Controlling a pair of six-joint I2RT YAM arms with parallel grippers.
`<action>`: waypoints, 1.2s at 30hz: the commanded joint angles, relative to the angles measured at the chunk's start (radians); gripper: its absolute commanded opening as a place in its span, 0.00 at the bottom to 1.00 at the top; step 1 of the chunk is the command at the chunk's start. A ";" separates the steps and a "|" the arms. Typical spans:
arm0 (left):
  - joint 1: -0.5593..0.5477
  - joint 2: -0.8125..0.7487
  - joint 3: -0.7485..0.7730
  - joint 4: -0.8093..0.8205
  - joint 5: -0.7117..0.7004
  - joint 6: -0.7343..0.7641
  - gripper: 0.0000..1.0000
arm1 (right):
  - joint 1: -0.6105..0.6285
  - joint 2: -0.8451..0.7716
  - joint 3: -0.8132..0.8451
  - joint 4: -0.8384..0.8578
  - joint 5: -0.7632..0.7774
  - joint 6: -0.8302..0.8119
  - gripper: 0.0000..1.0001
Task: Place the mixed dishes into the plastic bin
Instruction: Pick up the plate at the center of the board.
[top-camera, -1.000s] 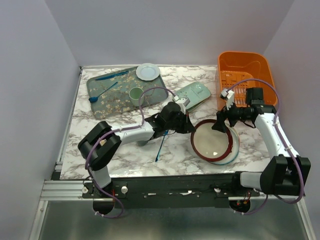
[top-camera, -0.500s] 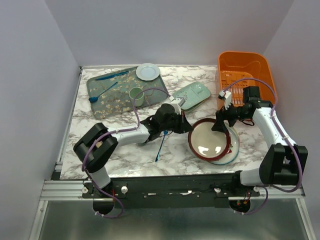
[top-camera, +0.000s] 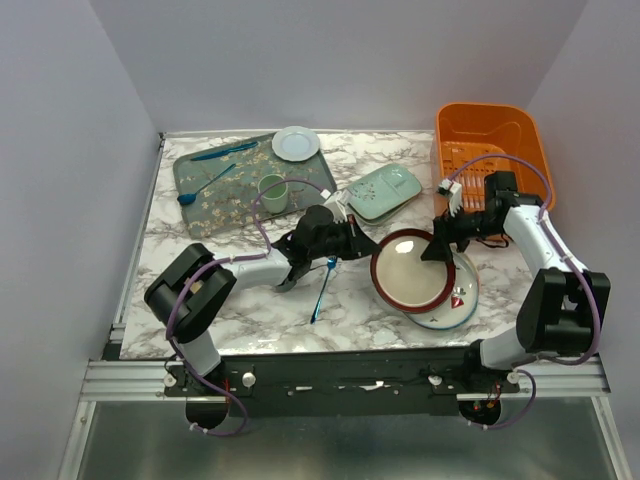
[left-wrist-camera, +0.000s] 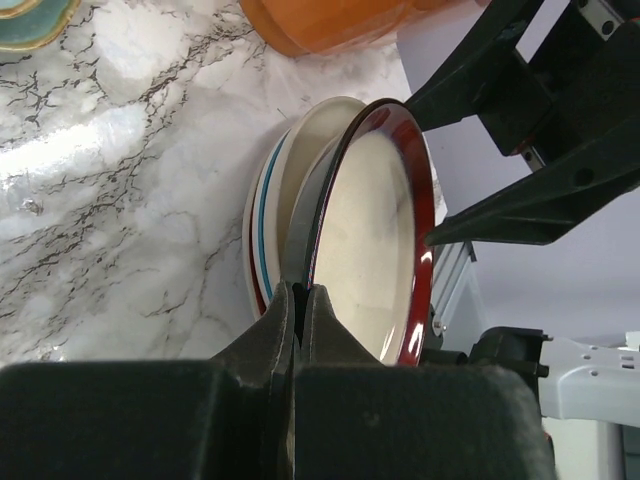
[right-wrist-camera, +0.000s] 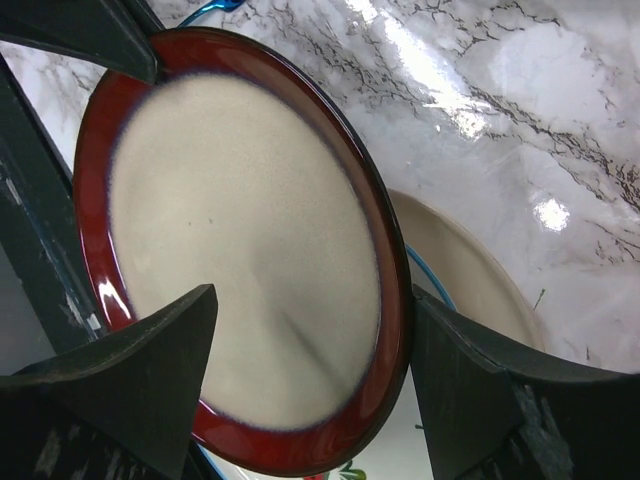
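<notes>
A red-rimmed plate (top-camera: 410, 272) with a cream face is tipped up off a white plate with red marks (top-camera: 455, 305) at the table's front right. My left gripper (top-camera: 360, 250) is shut on its left rim; the left wrist view shows the closed jaws pinching the plate (left-wrist-camera: 370, 230) edge. My right gripper (top-camera: 437, 250) stands open across the opposite rim. In the right wrist view the plate (right-wrist-camera: 240, 250) lies between that gripper's (right-wrist-camera: 312, 295) fingers, one finger (right-wrist-camera: 470, 380) against its outer edge. The orange plastic bin (top-camera: 490, 150) stands at the back right. A pale-green divided dish (top-camera: 385, 190) lies mid-table.
A dark floral tray (top-camera: 215, 195) at the back left holds a pale mug (top-camera: 272, 190), a small plate (top-camera: 296, 143) and blue spoons. Another blue spoon (top-camera: 323, 290) lies on the marble just left of the plates.
The left gripper has drawn the red-rimmed plate leftward and tipped it up off the white plate. The right gripper has followed to the far rim, its jaws narrowing.
</notes>
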 joint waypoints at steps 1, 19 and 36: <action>0.006 -0.025 0.019 0.251 0.049 -0.113 0.00 | 0.002 0.055 0.032 -0.053 -0.071 0.027 0.79; 0.026 -0.028 -0.009 0.374 0.066 -0.179 0.00 | -0.011 0.103 0.045 -0.032 -0.100 0.113 0.71; 0.046 -0.111 -0.019 0.334 0.072 -0.119 0.00 | -0.055 0.086 0.136 -0.242 -0.347 0.013 0.01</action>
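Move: The red-rimmed plate already hangs from the left fingers by its left rim; its middle is about 9 cm right, 6 cm back and 3 cm below that hand. From the right hand, open around the plate's right rim, its middle lies some 6 cm left, 3 cm back and barely lower. The watermelon plate lies about 7 cm back, 3 cm right and 8 cm below the right hand; the orange bin is roughly 18 cm ahead, 12 cm right and 5 cm lower. Dipping about 1 cm first, the right hand then eases slightly left, closes its open fingers on the plate's right rim and climbs some 4 cm while tilting its fingertips up and its forward side down. The left hand keeps its pinch on the left rim throughout, rising about 4 cm and 2 cm forward, its fingertips tipping up some 10 degrees. ##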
